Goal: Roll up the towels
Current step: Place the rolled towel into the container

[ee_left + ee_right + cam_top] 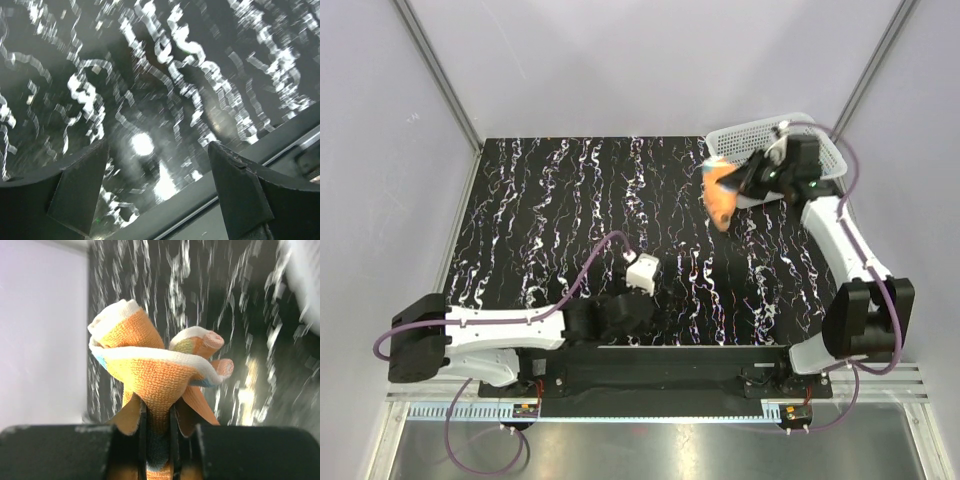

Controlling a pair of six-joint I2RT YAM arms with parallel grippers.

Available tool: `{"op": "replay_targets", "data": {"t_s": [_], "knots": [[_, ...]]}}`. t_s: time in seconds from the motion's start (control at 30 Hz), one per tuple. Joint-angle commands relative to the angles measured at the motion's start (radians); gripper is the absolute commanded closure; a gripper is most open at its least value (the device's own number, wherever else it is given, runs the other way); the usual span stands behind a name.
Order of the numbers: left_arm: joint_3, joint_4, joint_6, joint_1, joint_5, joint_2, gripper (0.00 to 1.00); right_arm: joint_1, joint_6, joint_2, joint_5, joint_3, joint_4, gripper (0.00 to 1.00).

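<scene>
An orange towel point(720, 197) with a white edge and blue and green patches hangs bunched above the back right of the table, just left of the basket. My right gripper point(745, 180) is shut on it. In the right wrist view the towel point(150, 370) fans out in folds above the gripper point(158, 435), a fold of it pinched between the thin fingers point(142, 440). My left gripper point(620, 318) hangs low over the table's near edge, left of centre. In the left wrist view this gripper point(157, 150) is open, with only the tabletop between its fingers point(80, 190).
A white mesh basket point(810, 135) sits at the table's back right corner, partly under the right arm. The black tabletop with white streaks point(550, 200) stretches across the middle and left. Its front edge point(210, 200) runs just below the left gripper.
</scene>
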Motion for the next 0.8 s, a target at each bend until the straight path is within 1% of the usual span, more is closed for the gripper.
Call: {"op": "replay_targets", "data": {"t_s": [0.0, 0.03, 0.07, 0.1, 0.13, 0.17, 0.2, 0.23, 0.27, 0.3, 0.33, 0.37, 0.47, 0.53, 0.6, 0.63, 0.7, 0.73, 0.77], "knots": [[-0.112, 0.019, -0.071, -0.001, 0.004, -0.028, 0.14, -0.119, -0.056, 0.110, -0.097, 0.217, -0.045, 1.00], [-0.135, 0.031, -0.077, -0.001, 0.014, -0.040, 0.14, -0.142, -0.046, 0.142, -0.120, 0.258, -0.042, 1.00], [-0.186, 0.070, -0.087, -0.003, 0.033, -0.046, 0.14, -0.176, -0.029, 0.208, -0.134, 0.293, -0.026, 1.00], [-0.209, 0.086, -0.095, -0.001, 0.040, -0.051, 0.14, -0.195, -0.006, 0.240, -0.154, 0.348, 0.000, 1.00], [-0.229, 0.104, -0.107, -0.003, 0.047, -0.059, 0.14, -0.210, 0.034, 0.273, -0.184, 0.372, 0.062, 1.00], [-0.252, 0.121, -0.111, -0.001, 0.044, -0.063, 0.14, -0.222, 0.049, 0.340, -0.191, 0.399, 0.082, 1.00], [-0.255, 0.124, -0.112, -0.001, 0.042, -0.068, 0.14, -0.244, 0.059, 0.375, -0.201, 0.466, 0.101, 1.00], [-0.260, 0.126, -0.100, 0.000, 0.042, -0.079, 0.14, -0.252, 0.066, 0.455, -0.220, 0.505, 0.121, 1.00], [-0.270, 0.156, -0.095, -0.001, 0.050, -0.080, 0.14, -0.259, 0.067, 0.493, -0.223, 0.584, 0.127, 1.00], [-0.274, 0.166, -0.094, -0.001, 0.047, -0.076, 0.13, -0.268, 0.063, 0.535, -0.229, 0.623, 0.133, 1.00], [-0.275, 0.177, -0.092, -0.001, 0.047, -0.060, 0.14, -0.272, 0.063, 0.620, -0.235, 0.661, 0.126, 1.00], [-0.271, 0.181, -0.089, 0.002, 0.051, -0.050, 0.14, -0.273, 0.062, 0.665, -0.247, 0.742, 0.123, 1.00], [-0.243, 0.183, -0.077, 0.005, 0.059, -0.001, 0.14, -0.275, 0.092, 0.831, -0.309, 0.848, 0.152, 1.00], [-0.226, 0.171, -0.074, 0.005, 0.057, 0.038, 0.14, -0.275, 0.122, 0.937, -0.362, 0.886, 0.169, 1.00], [-0.208, 0.163, -0.072, 0.006, 0.054, 0.058, 0.14, -0.275, 0.093, 0.975, -0.362, 0.918, 0.137, 1.00], [-0.202, 0.158, -0.072, 0.008, 0.054, 0.073, 0.14, -0.275, 0.036, 0.998, -0.331, 0.926, 0.073, 1.00], [-0.195, 0.155, -0.072, 0.009, 0.054, 0.078, 0.14, -0.281, -0.019, 1.025, -0.309, 0.968, -0.004, 1.00], [-0.195, 0.155, -0.074, 0.011, 0.054, 0.081, 0.14, -0.281, -0.062, 1.050, -0.275, 0.987, -0.081, 1.00], [-0.197, 0.160, -0.074, 0.011, 0.056, 0.079, 0.14, -0.281, -0.094, 1.066, -0.248, 1.037, -0.135, 1.00]]}}
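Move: The right gripper already holds the rolled towel in the air. From that hand the container's middle lies about 24 cm ahead, 17 cm to the right and 18 cm lower; its near corner is only some 6 cm ahead, 5 cm right and 13 cm down. The first towel lies on its floor, roughly 22 cm ahead, 19 cm right and 21 cm below. From the empty left hand, the container's middle is about 47 cm ahead, 40 cm right and 8 cm lower. Carry the rolled towel forward some 22 cm and to the right, arching up slightly to pass over the container's rim, then drop the right gripper steeply into the container's left half, ending about 15 cm lower than it began. Keep the fingers shut on the towel and tilt them a little down at the end. Meanwhile sink the open left gripper towards the bare table, drifting left. ##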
